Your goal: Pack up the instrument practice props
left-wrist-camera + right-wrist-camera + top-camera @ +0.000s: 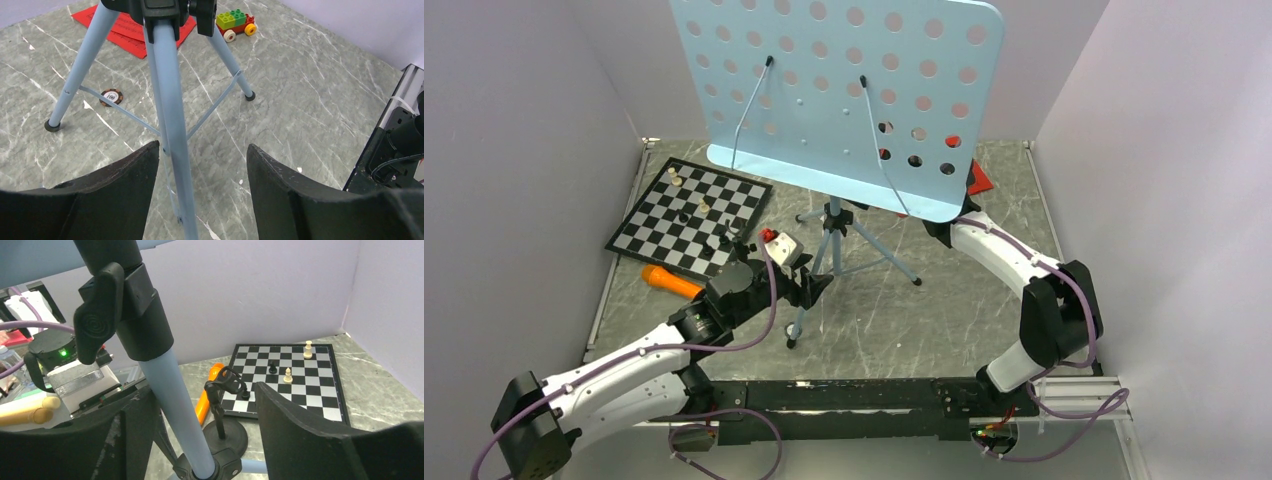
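The light-blue music stand has its perforated desk (844,90) high at the back and its tripod (832,240) mid-table. My left gripper (202,145) is open around the tripod's near leg (170,125), which lies close to the left finger. My right gripper (204,390) is open around the upright pole (175,405), just below its black clamp (125,315). The orange microphone (672,282) lies on the table left of the tripod. The black round-base mic stand (225,425) stands beside it. The red music sheets (130,30) lie flat beyond the tripod.
A chessboard (689,215) with a few pieces lies at the back left. A brick toy car (235,22) and a poker chip (110,96) sit on the table near the tripod feet. Purple walls close in three sides. My right arm (1004,255) reaches under the desk.
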Tool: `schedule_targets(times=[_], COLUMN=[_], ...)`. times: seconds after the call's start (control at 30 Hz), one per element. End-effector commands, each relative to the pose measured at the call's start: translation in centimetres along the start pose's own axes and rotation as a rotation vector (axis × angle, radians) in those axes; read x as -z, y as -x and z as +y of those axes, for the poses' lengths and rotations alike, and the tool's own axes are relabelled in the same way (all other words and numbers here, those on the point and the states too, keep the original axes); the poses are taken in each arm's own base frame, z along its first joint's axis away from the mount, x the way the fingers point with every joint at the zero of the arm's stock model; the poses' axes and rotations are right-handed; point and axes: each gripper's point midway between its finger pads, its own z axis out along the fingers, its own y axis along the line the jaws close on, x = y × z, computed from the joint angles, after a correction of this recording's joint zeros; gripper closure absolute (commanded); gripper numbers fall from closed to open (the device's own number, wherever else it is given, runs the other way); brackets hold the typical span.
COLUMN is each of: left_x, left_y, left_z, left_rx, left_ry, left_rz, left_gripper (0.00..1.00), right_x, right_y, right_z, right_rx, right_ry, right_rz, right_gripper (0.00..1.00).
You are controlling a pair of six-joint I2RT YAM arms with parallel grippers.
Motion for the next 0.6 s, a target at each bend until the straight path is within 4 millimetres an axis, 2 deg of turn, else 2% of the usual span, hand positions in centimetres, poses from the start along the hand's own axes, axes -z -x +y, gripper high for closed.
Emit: schedule_targets(times=[0.0, 0.03, 0.2, 0.43, 0.47, 0.57], left_x=[-0.1, -0.1, 0.2, 1.5, 1.8, 2.4], left_y=[2.0, 2.0, 2.3, 4.1, 4.4, 5.2], left_z=[-0.9, -0.9, -0.9, 1.0, 1.3, 2.2], left_rx=[0.018, 0.018, 0.021, 0.016, 0.018, 0.028], left_ry=[-0.032, -0.032, -0.029, 0.074, 0.09, 0.141], left_rz=[-0.043, -0.043, -0.053, -0.148, -0.166, -0.21], left_gripper=[0.32, 0.32, 0.31, 0.28, 0.27, 0.25], right_x=[-0.7, -0.7, -0.7, 0.0, 0.1, 0.6], right_y=[2.0, 1.9, 1.3, 0.5, 0.4, 0.0], right_z=[-0.2, -0.2, -0.2, -0.2, -0.1, 0.0], right_rx=[0.069, 0.059, 0.019, -0.003, -0.004, -0.018], right_ry=[0.012, 0.016, 0.031, 0.021, 0.028, 0.029], right_rz=[-0.052, -0.054, -0.066, -0.066, -0.061, -0.054], right_gripper=[0.33, 0.36, 0.67, 0.85, 0.98, 1.0])
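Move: The music stand's pole is already between the right hand's open fingers, about 1 cm back and 1 cm to the left, level with them. Its collar and knob sit some 6 cm above that grip point. The microphone stand is about 18 cm left and 1 cm back, some 27 cm lower. From the left hand, that part of the pole is about 9 cm ahead, 4 cm right and 15 cm above. Right hand eases back about 1 cm, pinching the pole below its collar; left rises 3 cm, drifting left. ##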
